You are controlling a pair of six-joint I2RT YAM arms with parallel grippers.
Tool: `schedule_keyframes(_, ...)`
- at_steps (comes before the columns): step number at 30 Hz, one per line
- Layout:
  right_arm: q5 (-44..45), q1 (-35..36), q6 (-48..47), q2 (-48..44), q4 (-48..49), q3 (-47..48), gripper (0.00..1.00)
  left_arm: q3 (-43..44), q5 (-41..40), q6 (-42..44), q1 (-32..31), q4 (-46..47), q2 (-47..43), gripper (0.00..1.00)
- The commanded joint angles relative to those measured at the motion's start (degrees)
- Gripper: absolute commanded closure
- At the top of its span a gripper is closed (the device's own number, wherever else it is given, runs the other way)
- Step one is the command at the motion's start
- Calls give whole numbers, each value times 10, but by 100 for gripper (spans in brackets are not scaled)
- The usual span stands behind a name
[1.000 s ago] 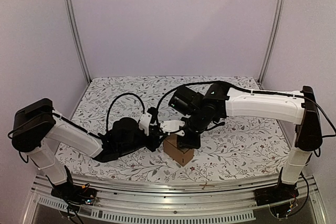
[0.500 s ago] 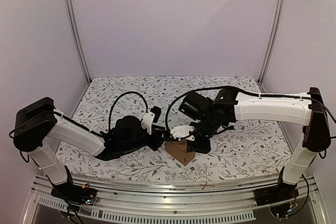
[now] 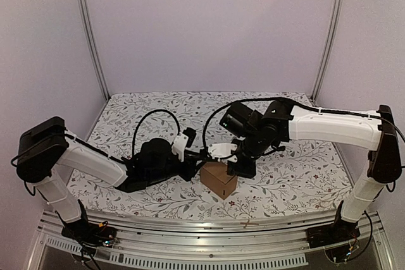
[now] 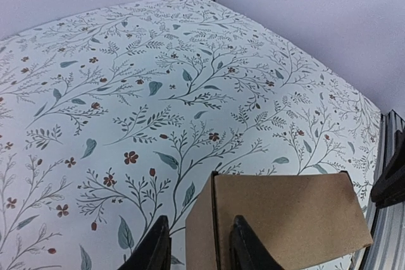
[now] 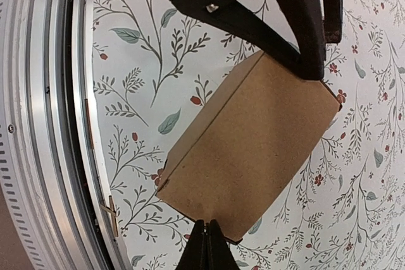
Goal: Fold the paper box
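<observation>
The paper box [image 3: 218,180] is a small closed brown carton on the floral cloth, near the table's front edge. My left gripper [image 3: 197,167] lies low at its left end, jaws partly open. In the left wrist view one finger [image 4: 243,248] overlaps the paper box [image 4: 285,213] on its top face. The other finger [image 4: 155,248] stands over the cloth, a gap away from the side face. My right gripper [image 3: 236,169] hangs just right of the carton, shut on nothing. Its joined tips [image 5: 207,245] sit at the near edge of the paper box [image 5: 247,150].
The floral tablecloth [image 3: 291,181] covers the table. An aluminium rail [image 3: 209,226] runs along the front edge, close to the box, and shows again as the rail [image 5: 44,124] in the right wrist view. Upright frame posts [image 3: 88,30] stand at the back corners.
My right gripper has shut fully and moved to the right, off the box top, which now shows whole. The left arm has crept slightly right, its jaws unchanged.
</observation>
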Motion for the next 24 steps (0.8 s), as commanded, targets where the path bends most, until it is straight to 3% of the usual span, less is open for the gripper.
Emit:
schedule_keyframes(1, 9, -5, -10, 6, 1, -7, 100, -6, 9, 13, 5, -78, 10, 67)
schedule_keyframes(9, 13, -6, -21, 40, 15, -41, 100, 0, 12, 18, 5, -96, -14, 67)
schedule_keyframes(18, 14, -6, -22, 35, 15, -40, 100, 5, -11, 24, 11, -116, -150, 64)
schedule_keyframes(24, 14, -6, -21, 35, 15, -35, 100, 5, 8, 20, 14, -107, -111, 64)
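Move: The closed paper box sits slantwise between the grippers, its long side running from near right to far left. From the right hand, whose shut fingers hover over its near-right end, the box's middle lies about 5 cm to the left, 3 cm ahead and 6 cm down. From the left hand, at its far-left end, that middle is some 5 cm to the right, 4 cm back and 4 cm down. Bring the shut right fingertips down about 2 cm onto the near-right end of the box's lid and keep them pressing there. Hold the left gripper still at first, then lift it up and away from the far-left end, some 8 cm, drifting slightly left with its fingers staying part open. ##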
